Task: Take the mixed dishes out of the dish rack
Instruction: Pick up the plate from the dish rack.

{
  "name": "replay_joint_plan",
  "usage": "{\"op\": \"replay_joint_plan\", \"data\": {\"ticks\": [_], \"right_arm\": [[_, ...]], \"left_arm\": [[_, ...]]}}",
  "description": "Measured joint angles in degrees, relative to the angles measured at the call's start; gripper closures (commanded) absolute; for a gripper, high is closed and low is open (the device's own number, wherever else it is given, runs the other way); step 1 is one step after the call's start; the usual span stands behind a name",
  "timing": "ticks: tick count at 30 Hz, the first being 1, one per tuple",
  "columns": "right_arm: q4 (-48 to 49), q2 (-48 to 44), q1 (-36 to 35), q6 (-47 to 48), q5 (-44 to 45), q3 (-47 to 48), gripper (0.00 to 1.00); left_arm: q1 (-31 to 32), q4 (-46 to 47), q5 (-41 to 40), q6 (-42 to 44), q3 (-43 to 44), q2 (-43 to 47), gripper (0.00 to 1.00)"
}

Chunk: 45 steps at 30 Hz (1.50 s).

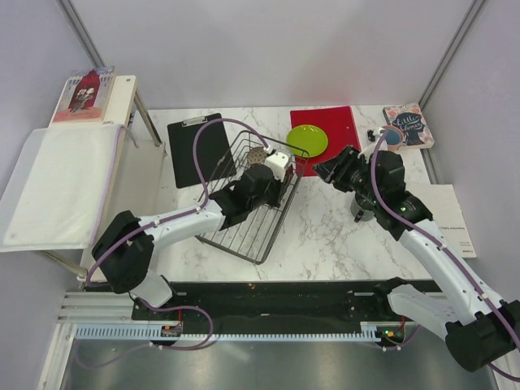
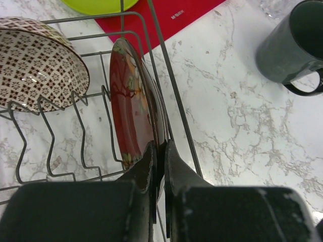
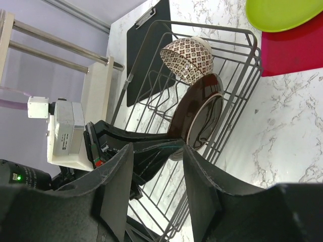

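Observation:
The grey wire dish rack [image 1: 244,215] stands at mid-table. In it the dark red patterned plate [image 2: 132,101] stands on edge beside the beige mesh-patterned bowl [image 2: 40,60]. My left gripper [image 2: 160,151] is shut on the plate's lower rim, as the right wrist view [image 3: 199,113] also shows. My right gripper [image 3: 157,171] [image 1: 329,171] is open and empty, just right of the rack. The lime-green plate [image 1: 307,140] lies on a red mat. The grey mug [image 2: 290,48] stands on the table right of the rack. The pink cup [image 1: 392,136] is at the far right.
A black clipboard [image 1: 199,150] lies left of the rack. The red mat [image 1: 337,122] and a book [image 1: 410,126] are at the back right. A side shelf with a white cloth [image 1: 61,187] stands off the table's left edge. Papers [image 1: 451,215] lie at the right.

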<state>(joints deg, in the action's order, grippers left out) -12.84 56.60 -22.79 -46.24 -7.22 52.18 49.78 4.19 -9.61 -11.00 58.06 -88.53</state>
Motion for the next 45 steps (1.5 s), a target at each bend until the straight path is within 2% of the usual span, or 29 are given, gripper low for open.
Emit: {"op": "replay_joint_plan", "data": {"ticks": [10,21,25,32,39,45], "right_arm": [[0.07,0.02,0.0,0.09,0.07,-0.09,0.49],[0.35,0.2,0.0,0.24,0.09,-1.55,0.49],[0.37,0.17,0.0,0.28,0.22,-1.84,0.49],[0.37,-0.22,0.0,0.66,0.24,-2.36,0.48],[0.37,-0.63,0.0,0.66,0.24,-2.67,0.49],[0.37,-0.9,0.0,0.66,0.24,-2.67,0.48]], "left_arm": [[0.0,-0.61,4.94,-7.45,-0.76,1.4,0.98],[-1.77,1.44,10.23,-16.83,-5.55,6.84,0.98],[-4.26,4.39,11.78,-20.94,-9.09,9.35,0.98],[-13.53,10.95,20.35,-28.92,-15.39,13.64,0.98],[-18.25,13.09,23.1,-30.32,-15.21,17.92,0.98],[-18.25,11.21,27.26,-29.31,-11.39,19.61,0.98]]}}
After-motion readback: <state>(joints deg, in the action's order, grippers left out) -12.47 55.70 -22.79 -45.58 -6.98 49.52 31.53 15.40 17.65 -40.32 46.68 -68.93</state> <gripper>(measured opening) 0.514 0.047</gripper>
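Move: The left gripper is already shut on the near rim of the brown plate, whose middle lies about 6 cm ahead, 3 cm to the right and a couple of centimetres below. The patterned bowl sits some 12 cm ahead and 9 cm left, the green plate roughly 20 cm ahead and 10 cm right, down on the table. From the right gripper the brown plate is about 6 cm ahead, 8 cm left and 13 cm lower. Keep the left gripper shut on the brown plate's rim and first draw it back about 3 cm towards the base, then swing it forward again and left, across the rack, while lifting it out, ending some 10 cm higher. Roll the wrist right side up by close to 40 degrees so the fingers come level, pointing right. ##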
